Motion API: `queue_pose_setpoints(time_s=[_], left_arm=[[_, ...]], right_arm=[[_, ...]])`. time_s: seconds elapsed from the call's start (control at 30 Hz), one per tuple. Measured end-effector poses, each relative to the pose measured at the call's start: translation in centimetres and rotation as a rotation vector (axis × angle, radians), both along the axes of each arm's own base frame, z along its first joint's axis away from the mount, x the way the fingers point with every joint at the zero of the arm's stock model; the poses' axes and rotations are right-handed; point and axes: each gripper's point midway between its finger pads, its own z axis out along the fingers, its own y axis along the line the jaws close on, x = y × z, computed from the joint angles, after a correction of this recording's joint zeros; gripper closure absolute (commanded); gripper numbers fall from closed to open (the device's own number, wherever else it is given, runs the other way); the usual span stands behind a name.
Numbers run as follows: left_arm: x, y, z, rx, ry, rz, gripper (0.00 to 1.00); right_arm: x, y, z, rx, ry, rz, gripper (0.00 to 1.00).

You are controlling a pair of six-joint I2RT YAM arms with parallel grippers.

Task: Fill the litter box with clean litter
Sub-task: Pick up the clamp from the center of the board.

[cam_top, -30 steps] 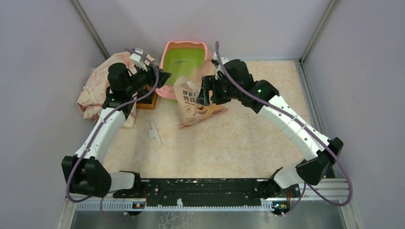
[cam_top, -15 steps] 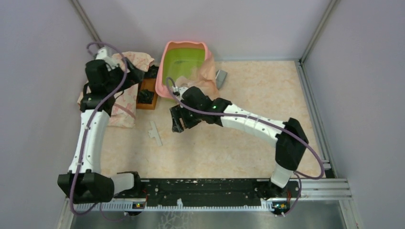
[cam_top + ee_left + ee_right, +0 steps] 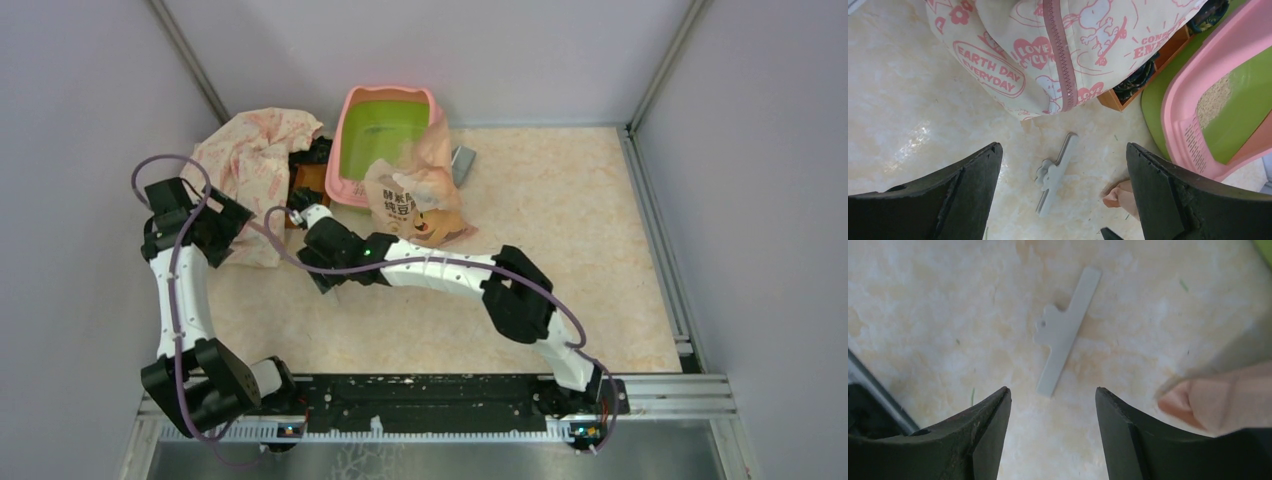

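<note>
The litter box, pink-rimmed and lime-green inside, stands at the back centre. In the left wrist view its corner holds a patch of pale tan clean litter. The peach-pink litter bag leans against the box's front right. My right gripper reaches far left, low over the floor, and is open with nothing between its fingers. A white clip lies just ahead of it, and the bag's corner is at its right. My left gripper hangs wide open beside the cloth bag, holding nothing.
A cream cloth bag with pink prints lies at the back left, next to an orange wooden box. A grey metal scoop rests right of the litter box. The white clip lies on the marbled floor. Purple walls enclose the table.
My right gripper left the peach bag and swung left and down over the white clip, narrowing slightly. My left gripper opened wide and drew back to the left, away from the litter box.
</note>
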Motion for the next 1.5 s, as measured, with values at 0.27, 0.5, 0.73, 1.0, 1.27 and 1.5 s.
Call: queue_pose_setpoints(time_s=[0.27,0.5,0.73,1.0,1.27,1.5], left_arm=[[-1.1,1.0,2.4,0.015,-0.076,0.048,0.01],[-1.4,1.5,2.5,0.003,-0.083,0.063,0.01],[-1.5,1.5,2.5,-0.006,-0.087,0.059,0.01],[-1.5,1.3,2.0,-0.02,-0.085,0.048,0.01],[-1.4,1.1,2.2,-0.025,-0.099,0.035,0.01],[-1.3,1.0,2.5,-0.019,-0.113,0.024,0.01]], right_arm=[[2.9,3.1,-2.8,-0.057,-0.094,-0.062,0.37],[3.8,3.6,-6.5,-0.137,-0.094,-0.084,0.41],[3.8,4.3,-6.6,-0.145,-0.112,-0.091,0.42],[2.4,4.9,-6.8,-0.147,-0.113,-0.066,0.42],[2.4,5.5,-6.6,-0.141,-0.116,-0.068,0.43],[3.2,6.2,-7.2,-0.145,-0.137,-0.091,0.45]])
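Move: The clamp lies flat on the board about 4 cm ahead of my right hand, 6 cm to its left and some 11 cm below it. The litter bag stands roughly 20 cm to the right of the clamp and 12 cm farther out; the wooden tray is about 22 cm beyond the clamp and 3 cm to its left. From my left hand the clamp is some 20 cm to the right, 4 cm back and 17 cm down. I swing my right hand down about 7 cm and forward-left over the clamp, with the wrist tilting some 10 degrees. Most of that is quick; low over the clamp I ease back a couple of cm, then forward again, still creeping left to about 6 cm in all, fingers staying half open and touching nothing I can see. My left hand lifts a little and backs off, wide open. ##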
